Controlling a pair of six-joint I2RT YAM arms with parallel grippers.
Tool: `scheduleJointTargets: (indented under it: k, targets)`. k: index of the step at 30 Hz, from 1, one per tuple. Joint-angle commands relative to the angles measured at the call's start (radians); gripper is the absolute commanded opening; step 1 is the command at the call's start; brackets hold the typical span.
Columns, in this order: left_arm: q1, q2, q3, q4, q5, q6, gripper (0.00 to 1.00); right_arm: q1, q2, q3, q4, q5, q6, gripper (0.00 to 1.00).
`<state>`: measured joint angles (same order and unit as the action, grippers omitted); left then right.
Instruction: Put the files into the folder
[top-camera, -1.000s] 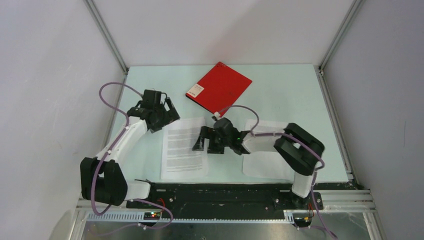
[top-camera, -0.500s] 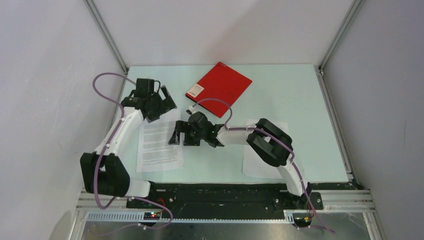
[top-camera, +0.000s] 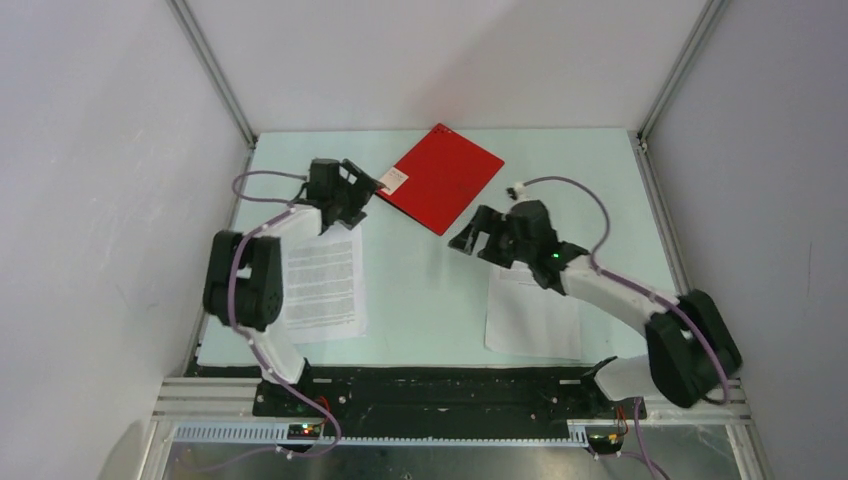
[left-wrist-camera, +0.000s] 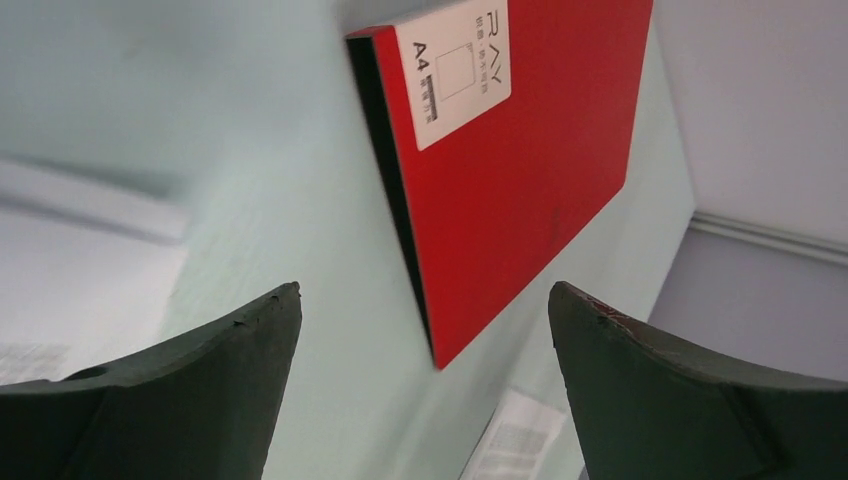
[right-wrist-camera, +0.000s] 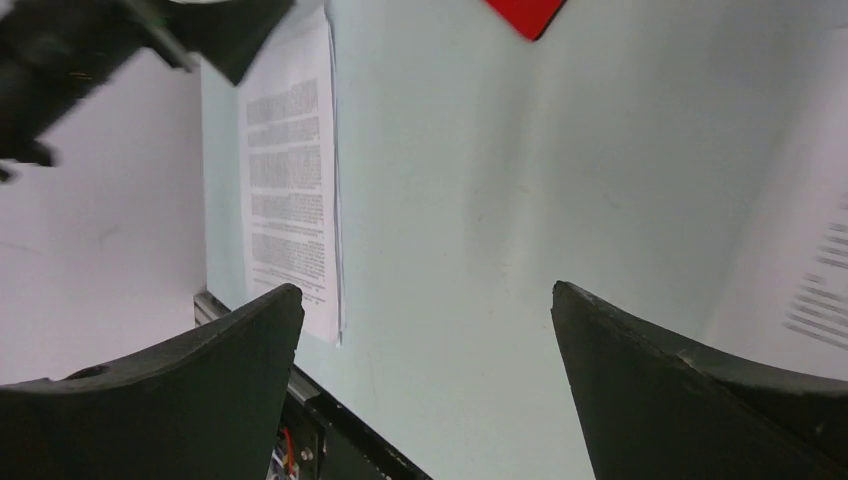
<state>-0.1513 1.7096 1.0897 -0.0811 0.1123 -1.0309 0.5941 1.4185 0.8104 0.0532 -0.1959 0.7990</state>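
Observation:
The red folder (top-camera: 450, 172) lies shut and flat at the back middle of the table, its white label (top-camera: 393, 180) at the left corner. My left gripper (top-camera: 362, 192) hovers open just left of that corner. In the left wrist view the folder (left-wrist-camera: 530, 170) with its label (left-wrist-camera: 452, 65) lies ahead of the empty left gripper (left-wrist-camera: 425, 300). One pile of files (top-camera: 322, 285) rests at the near left, and another sheet (top-camera: 535, 320) lies at the near right under my right arm. My right gripper (top-camera: 472, 232) is open and empty below the folder's near corner, over bare table (right-wrist-camera: 425, 295).
White walls with metal posts close in the table (top-camera: 430, 290) on three sides. The black base rail (top-camera: 440, 390) runs along the near edge. In the right wrist view the left files (right-wrist-camera: 290, 190) reach almost to that edge.
The left pile of files slid left, then stayed. My right gripper swung from mid-table back to the right. The left gripper moved right, up to the folder's label corner.

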Motion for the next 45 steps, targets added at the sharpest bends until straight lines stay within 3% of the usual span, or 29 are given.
scheduleJointTargets:
  k: [1, 10, 26, 28, 30, 31, 32, 34, 39, 45]
  targets:
    - [-0.044, 0.119, 0.034, 0.355, -0.033, -0.176, 0.98, -0.101, -0.167, -0.091, -0.083, -0.033, -0.057, 1.0]
    - [-0.066, 0.317, 0.125, 0.47, -0.062, -0.244, 0.92, -0.262, -0.34, -0.151, -0.183, -0.085, -0.115, 1.0]
    - [-0.093, 0.435, 0.202, 0.475, -0.066, -0.299, 0.77, -0.307, -0.321, -0.17, -0.17, -0.137, -0.124, 1.0]
    - [-0.102, 0.438, 0.211, 0.474, -0.063, -0.317, 0.68, -0.307, -0.316, -0.171, -0.161, -0.14, -0.123, 1.0]
    - [-0.11, 0.427, 0.207, 0.474, -0.052, -0.339, 0.39, -0.309, -0.306, -0.174, -0.142, -0.145, -0.117, 1.0]
    - [-0.114, 0.418, 0.197, 0.472, -0.042, -0.346, 0.32, -0.315, -0.297, -0.174, -0.133, -0.15, -0.109, 1.0]
    - [-0.117, 0.393, 0.186, 0.469, -0.036, -0.37, 0.14, -0.319, -0.289, -0.174, -0.104, -0.166, -0.103, 1.0]
    - [-0.128, 0.333, 0.137, 0.46, -0.014, -0.426, 0.02, -0.336, -0.256, -0.174, -0.044, -0.199, -0.084, 1.0]
    - [-0.17, 0.136, 0.004, 0.337, -0.01, -0.522, 0.0, -0.368, -0.116, -0.174, 0.158, -0.281, 0.032, 1.0]
    - [-0.204, -0.113, -0.185, 0.288, -0.047, -0.653, 0.0, -0.373, 0.022, -0.174, 0.278, -0.271, 0.158, 0.99]
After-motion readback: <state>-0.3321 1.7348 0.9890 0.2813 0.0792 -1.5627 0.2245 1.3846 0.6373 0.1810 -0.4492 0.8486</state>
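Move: The red folder lies flat ahead and to the right of the open left hand: its middle is about 17 cm forward, 19 cm right and 7 cm below, with the near-left edge much closer. The printed sheets lie about 15 cm back and 13 cm left of that hand. From the right hand, the folder's middle is roughly 30 cm ahead, 6 cm left and 9 cm down; the right-hand sheet lies about 17 cm right and 7 cm back. The left hand reaches about 9 cm forward while easing right and down to the folder's near-left edge, close to the label corner, narrows and then shuts its fingers to pinch the upper red cover there, then hauls it up about 9 cm and back about 8 cm, the wrist rolling left side down to some 25 degrees in all. The right hand, open and empty, first swings about 11 cm right towards the right-hand sheet, turning slightly clockwise, waits, and at the end pushes a few centimetres forward and down towards the folder's right side. ##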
